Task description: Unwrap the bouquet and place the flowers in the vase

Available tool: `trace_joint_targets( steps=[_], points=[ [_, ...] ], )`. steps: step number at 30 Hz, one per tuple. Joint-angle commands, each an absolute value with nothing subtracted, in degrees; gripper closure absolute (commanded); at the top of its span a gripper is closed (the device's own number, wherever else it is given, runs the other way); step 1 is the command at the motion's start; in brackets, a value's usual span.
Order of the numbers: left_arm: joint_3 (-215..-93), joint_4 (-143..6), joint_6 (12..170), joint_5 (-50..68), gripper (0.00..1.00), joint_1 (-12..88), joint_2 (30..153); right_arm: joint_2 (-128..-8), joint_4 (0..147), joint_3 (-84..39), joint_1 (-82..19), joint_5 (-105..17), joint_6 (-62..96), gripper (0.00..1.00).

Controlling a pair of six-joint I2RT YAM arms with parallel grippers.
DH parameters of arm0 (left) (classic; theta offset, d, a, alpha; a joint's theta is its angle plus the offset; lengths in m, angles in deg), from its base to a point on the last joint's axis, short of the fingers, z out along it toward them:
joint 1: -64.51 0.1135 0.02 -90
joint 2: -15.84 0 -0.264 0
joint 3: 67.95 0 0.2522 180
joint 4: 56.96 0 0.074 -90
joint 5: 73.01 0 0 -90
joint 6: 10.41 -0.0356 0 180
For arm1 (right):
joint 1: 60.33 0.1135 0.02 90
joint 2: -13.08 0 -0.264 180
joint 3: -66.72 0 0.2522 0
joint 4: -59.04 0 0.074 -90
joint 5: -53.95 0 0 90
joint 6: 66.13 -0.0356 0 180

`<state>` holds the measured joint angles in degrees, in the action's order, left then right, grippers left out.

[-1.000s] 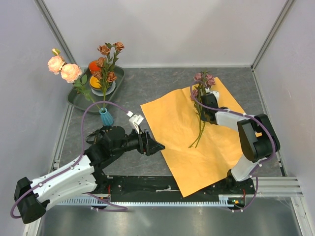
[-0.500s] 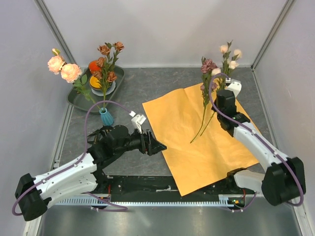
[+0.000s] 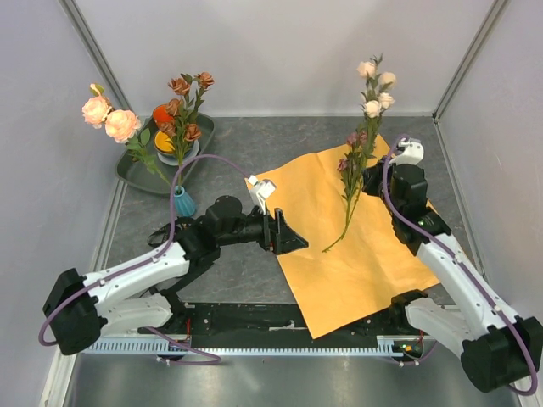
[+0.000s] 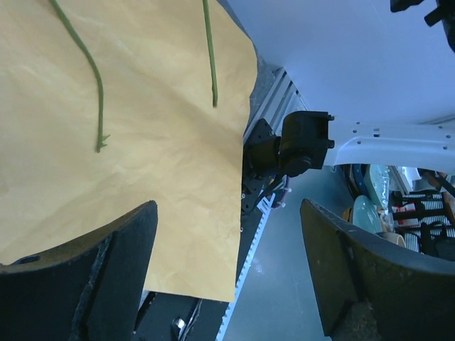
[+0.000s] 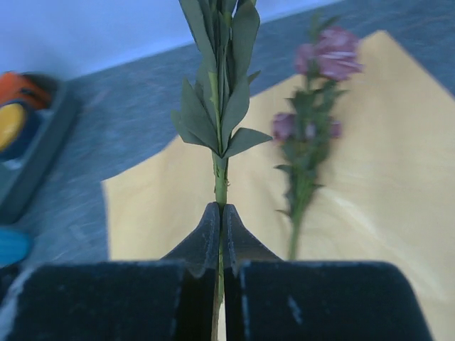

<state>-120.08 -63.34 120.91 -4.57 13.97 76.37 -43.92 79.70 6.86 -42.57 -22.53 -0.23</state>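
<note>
In the top view my right gripper (image 3: 373, 180) (image 5: 222, 209) is shut on the green stem (image 5: 221, 181) of the cream-white flowers (image 3: 374, 85) and holds them upright above the orange paper sheet (image 3: 356, 254) (image 5: 398, 199). A mauve flower (image 3: 351, 141) (image 5: 333, 53) lies on the sheet beside it. The teal vase (image 3: 183, 203) stands at the left with peach-pink roses (image 3: 109, 117) and rust-brown roses (image 3: 185, 106) in it. My left gripper (image 3: 288, 237) (image 4: 229, 213) is open and empty at the sheet's left edge (image 4: 142, 177). Two stem ends (image 4: 89, 64) show over the paper.
A dark tray (image 3: 136, 176) (image 5: 35, 163) at the back left holds an orange cup (image 3: 163, 114) (image 5: 18, 89) and a yellow bowl (image 3: 168, 142). Grey walls close in the left, back and right. A metal rail (image 3: 475, 322) runs along the near edge.
The right arm has lifted the cream-white flowers off the sheet and raised them upright. My left arm has reached right to the sheet's edge with its jaws open.
</note>
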Motion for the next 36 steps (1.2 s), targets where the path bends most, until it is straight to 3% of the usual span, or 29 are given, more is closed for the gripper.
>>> trace_joint_targets(
  steps=[1,5,9,15,25,26,28,34,35,36],
  points=[
    [-125.1,-58.3,121.3,-8.8,0.12,13.8,80.4,-37.8,67.4,11.0,-41.7,-41.8,-8.2,1.00],
    [-126.3,-55.6,122.6,-9.4,0.15,13.7,83.9,-34.5,59.1,16.3,-37.8,-46.5,-15.9,1.00],
    [-126.4,-52.5,124.1,-10.6,0.17,13.7,85.8,-32.0,52.3,20.2,-28.5,-40.0,-19.3,1.00],
    [-125.4,-49.1,126.7,-11.7,0.25,13.7,87.6,-31.1,44.1,24.8,-23.5,-38.0,-22.7,1.00],
    [-123.9,-50.8,124.9,-10.9,0.92,13.7,85.6,-31.8,43.2,24.4,-22.2,-42.5,-21.7,1.00],
    [-124.0,-51.8,124.2,-10.8,0.95,13.7,84.8,-31.8,44.1,24.2,-22.3,-44.2,-20.7,1.00],
    [-124.0,-55.3,122.0,-10.2,0.98,13.7,83.3,-31.0,46.8,22.9,-22.3,-45.3,-18.5,0.94],
    [-124.1,-69.4,112.6,-7.8,0.98,13.7,73.2,-31.7,67.6,13.3,-22.4,-53.2,-3.8,0.51],
    [-124.7,-72.3,111.3,-7.4,0.98,13.7,72.2,-32.6,72.1,11.8,-22.4,-55.0,-2.4,0.40],
    [-124.9,-74.2,110.2,-6.6,0.98,13.8,70.1,-34.6,74.4,9.1,-22.5,-56.3,-0.7,0.36]
  ],
)
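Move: The white flower stem I'm after with my open left hand stands in my right grip, about 19 cm ahead of the left hand, 21 cm to its right and roughly 3 cm higher. The purple flowers lie some 18 cm ahead of the left hand, 18 cm to its right and 20 cm below. The wrapping paper's middle is about 2 cm ahead and 20 cm right of it, equally low. From my right hand, the left gripper waits about 19 cm back, 21 cm left, slightly below. With my right hand I sweep the white flower stem some 16 cm left and 12 cm back, rising about 5 cm, its left side rolling up and the wrist turning counter-clockwise. My left hand eases 4 cm right to meet the stem and pinches it low down, below the right fingers. Then the right fingers open about halfway to release it, while the left draws back left about 3 cm. ##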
